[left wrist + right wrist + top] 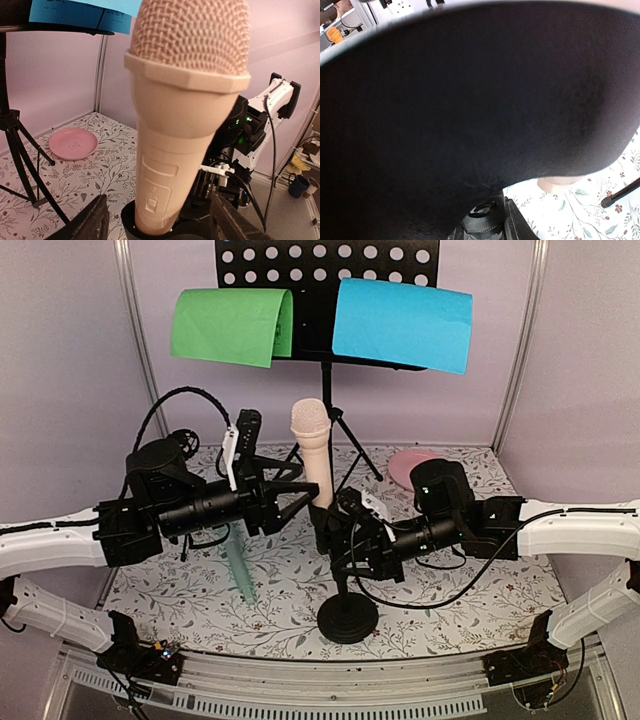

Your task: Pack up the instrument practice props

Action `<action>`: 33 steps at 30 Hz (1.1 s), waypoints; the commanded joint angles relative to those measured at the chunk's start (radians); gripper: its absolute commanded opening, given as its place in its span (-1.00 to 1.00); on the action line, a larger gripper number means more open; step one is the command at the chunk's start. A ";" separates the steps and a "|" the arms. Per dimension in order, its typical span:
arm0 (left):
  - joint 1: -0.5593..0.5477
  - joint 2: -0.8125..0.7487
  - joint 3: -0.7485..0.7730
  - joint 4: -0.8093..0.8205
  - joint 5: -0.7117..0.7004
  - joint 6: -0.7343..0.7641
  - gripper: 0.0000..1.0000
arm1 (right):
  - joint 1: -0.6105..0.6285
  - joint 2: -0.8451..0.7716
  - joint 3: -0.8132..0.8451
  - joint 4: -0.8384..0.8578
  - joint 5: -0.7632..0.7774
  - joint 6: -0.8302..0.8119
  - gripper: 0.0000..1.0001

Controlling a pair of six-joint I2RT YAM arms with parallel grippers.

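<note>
A pink toy microphone [310, 452] stands upright in the cup of a black mic support [347, 618] at mid-table. My left gripper [298, 488] is open, its fingers [85, 222] flanking the pink microphone [185, 100] low on its handle with a gap on each side. My right gripper [338, 540] is shut on the support's stem just under the cup, whose dark underside [470, 100] fills the right wrist view. A mint recorder [240, 568] lies on the table beneath my left arm. The black perforated music rack [325, 262] holds a green sheet [232, 327] and a blue sheet [402, 323].
The round pink plate [410, 465] lies at the back right, near the rack's tripod legs [350, 440]. Purple walls close the back and sides. The tripod legs [20, 165] stand just left of the microphone in the left wrist view.
</note>
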 commanded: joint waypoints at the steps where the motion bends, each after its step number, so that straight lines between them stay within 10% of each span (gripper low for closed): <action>1: -0.011 0.013 -0.021 0.102 -0.038 -0.016 0.33 | 0.013 -0.048 0.017 0.104 -0.054 0.000 -0.93; 19: -0.016 0.105 0.048 0.130 -0.011 -0.020 -0.41 | 0.015 -0.059 0.009 0.098 -0.029 0.004 -0.93; 33: -0.042 0.084 0.079 0.104 -0.076 -0.007 -0.52 | 0.015 -0.041 0.008 0.093 -0.012 0.061 -0.93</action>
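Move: The pale microphone stands upright in its stand's holder, which the right hand has by the neck. Its middle lies about 1 cm ahead, 2 cm right and 5 cm above the left hand; the holder is level ahead, 3 cm right and 4 cm below. On the table 30 cm down, the teal microphone lies some 10 cm ahead and 17 cm left. From the right hand, the pale microphone is roughly 2 cm ahead, 2 cm left and 13 cm up. Rightward, about 2.5 cm and a little forward, the left hand slides its fingertips around the lower handle of the pale microphone, dipping about 1.5 cm midway and regaining most of that. The fingers close from wide open to roughly a third and pinch the handle, while the right hand keeps its grip on the stand and eases up some 1 cm. ##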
